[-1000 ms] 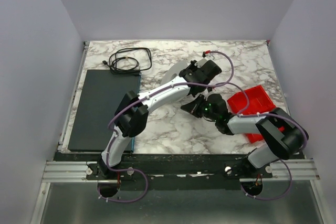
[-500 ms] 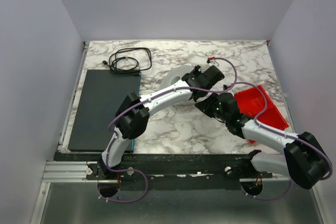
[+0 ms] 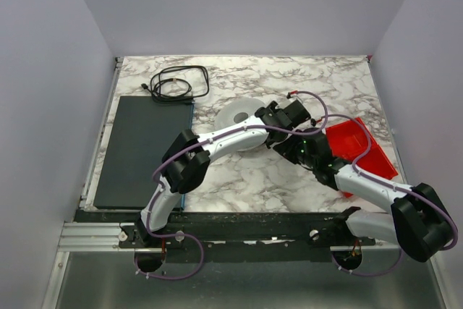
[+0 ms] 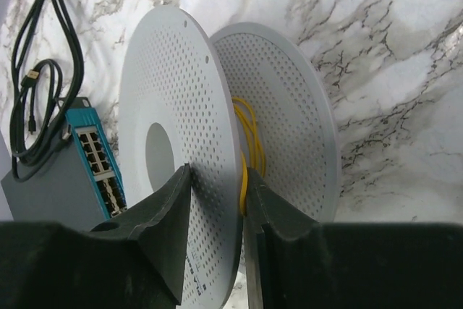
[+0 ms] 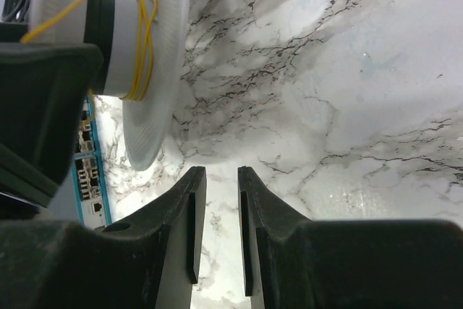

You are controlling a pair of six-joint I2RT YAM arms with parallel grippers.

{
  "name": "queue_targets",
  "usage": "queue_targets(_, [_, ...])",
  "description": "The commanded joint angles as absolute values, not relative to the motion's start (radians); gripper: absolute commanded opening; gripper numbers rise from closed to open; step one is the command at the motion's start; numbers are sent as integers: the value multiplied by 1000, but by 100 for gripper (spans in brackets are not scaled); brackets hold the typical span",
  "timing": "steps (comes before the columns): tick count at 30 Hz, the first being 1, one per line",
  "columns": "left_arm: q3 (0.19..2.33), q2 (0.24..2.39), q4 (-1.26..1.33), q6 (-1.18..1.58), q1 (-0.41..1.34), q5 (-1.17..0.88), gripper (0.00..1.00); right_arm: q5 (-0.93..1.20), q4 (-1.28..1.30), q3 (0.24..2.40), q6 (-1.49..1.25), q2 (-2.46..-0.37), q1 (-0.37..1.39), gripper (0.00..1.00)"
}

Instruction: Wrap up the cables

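A white perforated spool [image 3: 233, 116] lies on the marble table [image 3: 239, 179] mid-table. The thin yellow cable [image 4: 249, 135] is wound in a few turns round its hub, between the two flanges. My left gripper [image 4: 217, 175] is open and straddles the near flange [image 4: 181, 92]: one finger is outside it, the other sits between the flanges beside the cable. In the right wrist view the cable [image 5: 145, 41] circles the hub and one strand runs off to the left. My right gripper [image 5: 221, 171] is open a little over bare marble right of the spool, with nothing between its fingers.
A black looped cord [image 3: 177, 81] lies at the back left. A dark mat [image 3: 141, 150] covers the left side, with a blue network switch [image 4: 98, 157] by it. A red tray [image 3: 362, 146] sits at the right, under the right arm.
The spool went from lifted and tilted to lying flat on the table. Both grippers opened. The right arm swung its elbow out to the right and moved its gripper a little the same way.
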State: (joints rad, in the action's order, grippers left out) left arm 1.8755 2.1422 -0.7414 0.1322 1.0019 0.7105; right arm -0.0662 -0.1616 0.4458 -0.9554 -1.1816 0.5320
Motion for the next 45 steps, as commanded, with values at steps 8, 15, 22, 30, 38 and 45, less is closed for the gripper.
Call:
queue_targets(8, [1819,2232,-847,306,992,427,33,-104,-129,423,-940,-1166,519,31])
queue_targets(15, [1813,2244,-844,325,992,370,35,-110,-117,430,-923,-1177,518,32])
queue_targets(22, [1839,2285,-878,335,992,344,41,-117,-97,445,-900,-1193,516,33])
queue_targets(30, [1834,2278,-883,341,992,364,55,-119,-91,462,-877,-1209,516,34])
queue_targets(38, [1853,2274,-904,333,992,392,68,-125,-78,480,-858,-1224,515,34])
queue_targets(45, [1854,2226,-905,324,992,423,79,-129,-48,504,-843,-1195,515,34])
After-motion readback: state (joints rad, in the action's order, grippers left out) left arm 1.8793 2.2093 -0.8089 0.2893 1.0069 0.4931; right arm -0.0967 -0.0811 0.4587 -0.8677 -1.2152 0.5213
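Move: The spool's right-hand rim is already between the left fingers; the spool's middle lies about 8 cm left of that gripper, 1 cm ahead and some 4 cm lower, the yellow cable's coil 6 cm left, 2 cm ahead, 5 cm down. The black cable coil is roughly 29 cm left and 11 cm ahead, the red tray 28 cm right and 7 cm back. From the right gripper the spool is around 13 cm left, 8 cm ahead, about level. Lower the left gripper about 5 cm with the spool's rim between its fingers, drawing back some 3 cm and slightly right while its fingertips tip down. Halt there and open the fingers wide around the rim, letting go of the yellow strand. Ease the nearly closed right gripper down and right a couple of centimetres beside the spool, rolling its left side lower. ##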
